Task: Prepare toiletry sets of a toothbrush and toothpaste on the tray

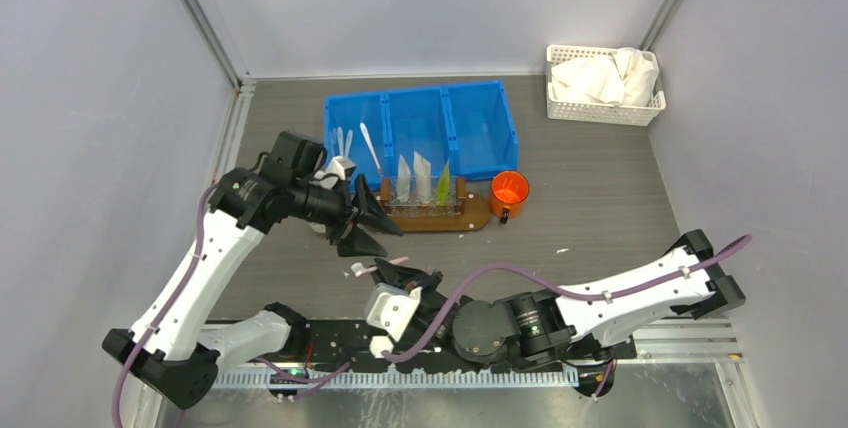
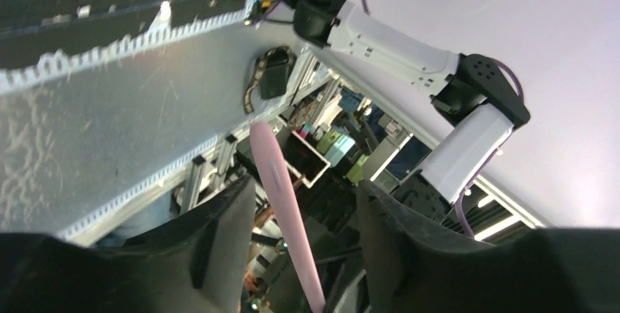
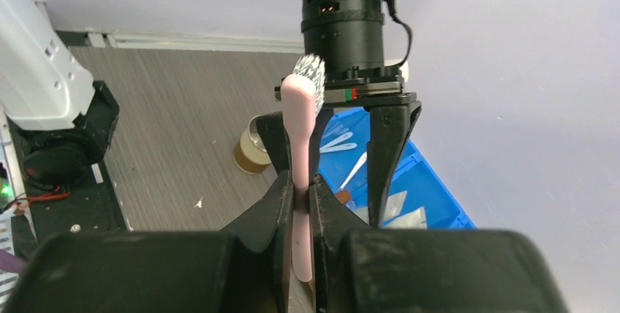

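Note:
A pink toothbrush (image 3: 298, 119) with black-and-white bristles stands between both grippers. My right gripper (image 3: 302, 181) is shut on its handle, high in front of the arm bases (image 1: 395, 270). My left gripper (image 1: 372, 228) is open, its fingers (image 3: 387, 145) on either side of the brush's upper part. In the left wrist view the pink handle (image 2: 281, 196) runs between the spread jaws (image 2: 305, 185), nearer the left finger. The dark-brown tray (image 1: 478, 216) lies in front of the blue bin. Toothpaste tubes stand upright there: two white (image 1: 403, 180) and one yellow-green (image 1: 443, 184).
The blue three-compartment bin (image 1: 480, 123) sits behind the tray, with pale toothbrushes (image 1: 370, 146) in its left compartment. An orange cup (image 1: 508, 191) stands right of the tray. A white basket (image 1: 603, 106) with cloth is at the back right. A clear cup with a brownish base stands on the table.

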Controlling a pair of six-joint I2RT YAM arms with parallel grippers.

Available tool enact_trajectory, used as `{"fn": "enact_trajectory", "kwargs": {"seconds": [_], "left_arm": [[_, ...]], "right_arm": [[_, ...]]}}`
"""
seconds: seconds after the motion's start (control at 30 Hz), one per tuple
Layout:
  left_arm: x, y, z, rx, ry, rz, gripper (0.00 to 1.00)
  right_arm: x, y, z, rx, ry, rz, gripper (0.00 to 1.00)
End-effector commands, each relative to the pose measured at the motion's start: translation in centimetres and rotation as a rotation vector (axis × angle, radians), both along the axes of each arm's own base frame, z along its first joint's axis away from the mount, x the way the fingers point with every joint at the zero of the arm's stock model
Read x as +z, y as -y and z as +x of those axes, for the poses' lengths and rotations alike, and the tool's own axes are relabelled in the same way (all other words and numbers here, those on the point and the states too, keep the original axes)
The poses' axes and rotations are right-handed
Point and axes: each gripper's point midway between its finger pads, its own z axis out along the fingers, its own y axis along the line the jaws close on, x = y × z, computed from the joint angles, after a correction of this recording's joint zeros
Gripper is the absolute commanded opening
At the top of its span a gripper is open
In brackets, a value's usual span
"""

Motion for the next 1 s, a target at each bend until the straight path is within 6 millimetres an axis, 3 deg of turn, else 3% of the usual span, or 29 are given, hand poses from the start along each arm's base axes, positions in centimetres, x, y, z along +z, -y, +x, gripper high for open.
{"fn": "enact_trajectory", "kwargs": {"seconds": [0.0,0.2,0.37,0.5,0.67,0.8,0.97], "left_arm": [[2.9,1.8,3.9,0.020,0.217,-0.108,0.60],[3.3,2.6,8.7,0.070,0.337,-0.091,0.67],[4.3,1.1,14.1,0.204,0.617,0.027,0.68],[4.7,-1.5,16.0,0.331,0.799,0.134,0.69],[3.0,-3.7,17.1,0.393,0.881,0.258,0.72],[2.3,-3.6,17.4,0.369,0.870,0.279,0.71],[1.9,-3.1,17.7,0.362,0.863,0.263,0.70]], "right_arm": [[5.3,4.0,1.5,-0.098,-0.047,0.162,0.09],[7.6,9.2,4.0,-0.263,-0.083,0.243,0.09],[9.3,15.9,7.2,-0.460,-0.154,0.361,0.09],[9.8,22.5,10.2,-0.590,-0.263,0.511,0.09],[9.2,28.8,12.5,-0.734,-0.314,0.593,0.09],[9.9,29.9,12.6,-0.775,-0.311,0.576,0.09],[12.6,26.5,12.8,-0.736,-0.266,0.469,0.09]]}}
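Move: My right hand already holds the pink toothbrush. The orange mug lies about 26 cm ahead of that hand, 24 cm to its right and 32 cm below. The toothpaste rack is 25 cm ahead and 5 cm right, with the blue organizer some 18 cm beyond it. From my left hand, the mug is 22 cm ahead, 25 cm right and 27 cm below; the metal cup is 16 cm ahead and 18 cm left, similarly low. Keeping the pink toothbrush pinched, I swing my right hand some 30 cm right, rising and reaching forward about 12 cm each, and turn it clockwise until its fingers point forward, high on the near side of the orange mug. My already parted left fingers open wider as that hand draws away forward about 16 cm, fingers swinging round to point more forward. ##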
